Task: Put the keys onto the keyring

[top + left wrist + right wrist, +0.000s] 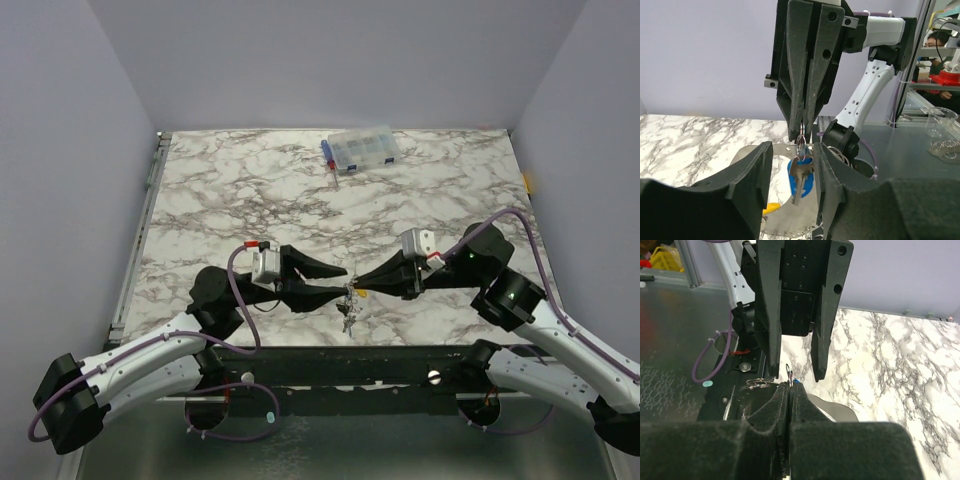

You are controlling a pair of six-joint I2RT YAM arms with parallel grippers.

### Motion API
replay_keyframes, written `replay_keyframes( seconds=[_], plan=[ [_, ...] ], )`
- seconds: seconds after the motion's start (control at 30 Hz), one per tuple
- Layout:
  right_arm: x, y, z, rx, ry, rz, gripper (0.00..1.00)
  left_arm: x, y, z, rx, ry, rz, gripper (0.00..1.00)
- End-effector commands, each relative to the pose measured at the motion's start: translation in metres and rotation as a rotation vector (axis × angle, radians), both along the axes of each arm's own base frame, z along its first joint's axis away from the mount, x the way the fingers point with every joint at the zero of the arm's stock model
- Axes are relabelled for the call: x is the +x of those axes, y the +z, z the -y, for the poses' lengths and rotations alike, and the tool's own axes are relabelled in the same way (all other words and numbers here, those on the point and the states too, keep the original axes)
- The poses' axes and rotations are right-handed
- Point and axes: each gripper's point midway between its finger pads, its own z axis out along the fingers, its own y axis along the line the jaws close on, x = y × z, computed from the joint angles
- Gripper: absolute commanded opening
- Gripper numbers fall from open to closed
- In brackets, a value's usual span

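My two grippers meet tip to tip above the table's near edge. The right gripper [356, 288] [790, 387] is shut on a small wire ring [801, 140] [788, 374]. From that ring hang a silver key [800, 181] and a blue tag [809, 186]. They dangle between the open fingers of my left gripper [792, 150] [343, 280], beside its right finger; I cannot tell if they touch. A yellow tag [771, 207] shows lower left. Behind them sits a flat silver-grey hoop. From above, the bunch of keys [347, 316] hangs below the fingertips.
A clear compartment box [358, 150] with blue parts stands at the table's far side. More wire rings [757, 384] hang in the bunch, above the dark frame. The arm bases and a purple cable [243, 305] crowd the near edge.
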Motion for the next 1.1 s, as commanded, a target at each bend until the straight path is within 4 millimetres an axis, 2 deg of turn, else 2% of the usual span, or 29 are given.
replay_keyframes(
  seconds=[0.0, 0.03, 0.17, 0.23, 0.7, 1.07],
  plan=[
    [-0.001, 0.018, 0.0, 0.029, -0.004, 0.025, 0.01, 0.0, 0.009, 0.001, -0.019, 0.004, 0.01, 0.39],
    [-0.001, 0.018, 0.0, 0.028, -0.001, 0.026, 0.01, 0.001, 0.008, 0.002, -0.016, 0.004, 0.009, 0.35],
    [-0.004, 0.019, 0.001, 0.031, 0.011, 0.033, 0.01, 0.002, 0.006, 0.002, -0.012, 0.01, 0.016, 0.09],
    [-0.003, 0.019, 0.001, 0.032, 0.004, 0.034, 0.01, 0.002, 0.006, 0.002, -0.012, 0.012, 0.019, 0.0],
    [0.01, 0.046, 0.009, 0.165, -0.116, 0.074, 0.01, 0.001, 0.005, 0.0, -0.012, 0.015, 0.015, 0.0],
    [0.008, 0.048, 0.007, 0.215, -0.099, 0.049, 0.01, 0.001, 0.002, 0.001, -0.004, 0.01, 0.007, 0.02]
  ],
)
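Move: The keyring, held in the right fingertips, stands between the left hand's open fingers, about 1 cm to that hand's right and level with it. A blue-headed key lies straight below the keyring, some 3 cm right of the left hand and 4 cm lower; the hanging metal plate is about 2 cm ahead, 5 cm right and 5 cm below. From the right hand, the keyring is 1 cm to the left and 1 cm down. Left hand stays and closes on the keyring; the right, still pinching it, then rises forward about 1.5 cm. ##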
